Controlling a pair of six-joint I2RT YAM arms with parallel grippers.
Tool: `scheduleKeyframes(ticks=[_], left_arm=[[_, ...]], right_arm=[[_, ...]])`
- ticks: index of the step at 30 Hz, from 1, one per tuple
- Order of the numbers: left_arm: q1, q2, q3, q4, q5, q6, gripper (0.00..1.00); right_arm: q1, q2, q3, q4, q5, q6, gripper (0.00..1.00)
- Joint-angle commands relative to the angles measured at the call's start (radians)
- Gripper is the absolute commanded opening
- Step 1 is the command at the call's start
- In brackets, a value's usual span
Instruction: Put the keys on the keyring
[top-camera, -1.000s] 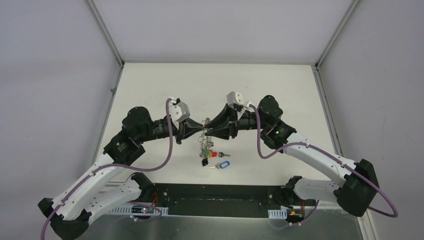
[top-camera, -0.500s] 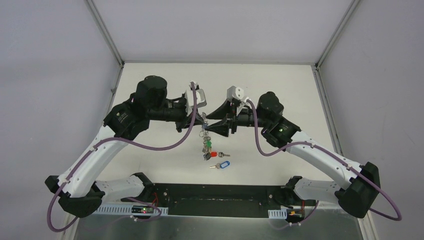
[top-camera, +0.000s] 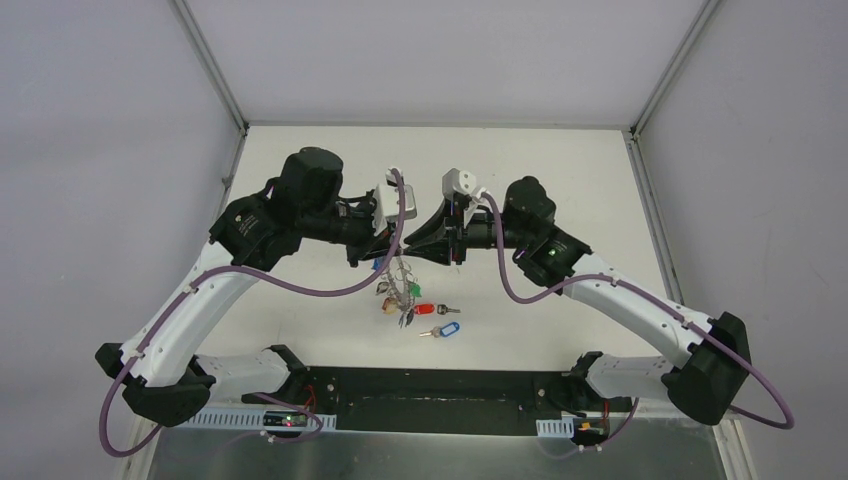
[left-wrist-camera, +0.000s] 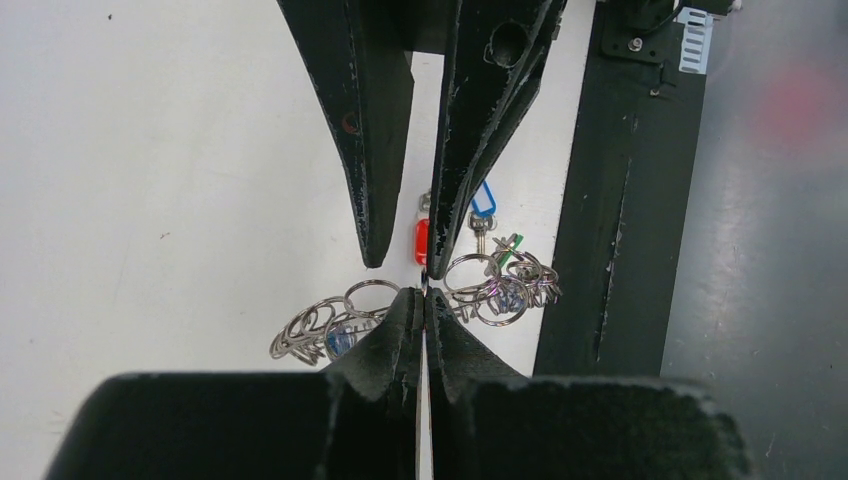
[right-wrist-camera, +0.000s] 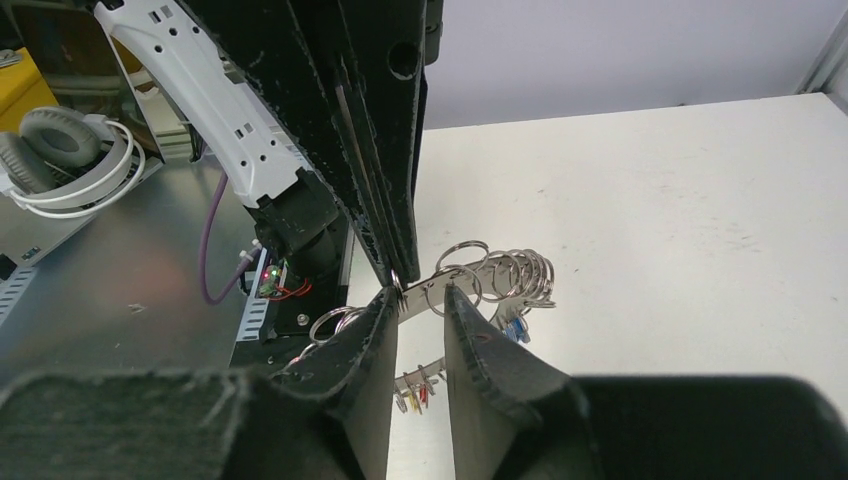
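Note:
The keyring (top-camera: 400, 290) hangs above the table's middle, its wire loops (left-wrist-camera: 500, 290) and coloured tags dangling. My left gripper (top-camera: 388, 255) is shut on its thin grey plate, seen edge-on between the tips (left-wrist-camera: 422, 297). My right gripper (top-camera: 412, 252) faces it tip to tip, jaws a little apart (right-wrist-camera: 420, 292). One of its fingers touches the ring's band (right-wrist-camera: 500, 272) and the other stands off it. The red-tagged key (top-camera: 425, 309) and the blue-tagged key (top-camera: 447, 328) lie loose on the table below, also visible as a red tag (left-wrist-camera: 421, 240) and a blue tag (left-wrist-camera: 484, 198).
The black base rail (top-camera: 450, 400) runs along the near edge, just in front of the two keys. Grey walls with metal posts (top-camera: 210, 70) close in the white table. Headphones (right-wrist-camera: 60, 160) lie on the metal bench beyond the table.
The left arm has lifted its elbow and turned its wrist, turning the keyring with it. The right gripper opened wider, narrowed again and shifted left.

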Motion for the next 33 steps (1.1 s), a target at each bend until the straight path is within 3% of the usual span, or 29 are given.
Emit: scheduleKeyframes(ticks=[1,11,20,24,29,31,33], left_arm=[[-0.007,-0.011,0.036,0.026,0.015,0.022,0.0],[-0.007,-0.009,0.03,0.028,0.04,0.029,0.0],[-0.007,-0.009,0.003,0.028,0.04,0.037,0.0],[-0.007,-0.021,-0.004,0.028,0.04,0.044,0.0],[-0.007,-0.071,-0.045,0.068,0.027,0.033,0.4],[-0.007,-0.11,-0.087,0.11,0.014,0.014,0.49],[-0.007,-0.171,-0.144,0.169,-0.005,-0.015,0.52]], right_arm=[[0.003,0.015,0.05,0.029,-0.035,0.006,0.25],[0.004,0.048,0.063,0.03,-0.102,0.021,0.23],[0.005,0.036,0.062,0.029,-0.091,0.021,0.0],[0.004,0.024,0.038,0.029,-0.067,0.022,0.0],[0.003,0.001,0.008,0.043,-0.049,0.035,0.0],[0.002,-0.005,-0.001,0.05,-0.046,0.037,0.0],[0.0,-0.013,-0.009,0.058,-0.048,0.037,0.0]])
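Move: My left fingers are shut on the keyring's rim by a small ring, so that spot is right at my left hand. From my half-open right hand it lies roughly 1 cm back, 1 cm left and 1 cm lower. The red-tagged key is on the table about 31 cm below my right hand, about level with it and some 6 cm to its right; the blue-tagged key lies about 4 cm nearer me and 7 cm right. I ease my right hand about 1 cm down, 1 cm back and slightly left onto the keyring's rim, then shut its fingers and pinch it at a small ring, while my left hand holds still. Once that grip is closed, I open my left fingers about halfway and let go, my right hand sinking another 1 cm with its hold kept. ##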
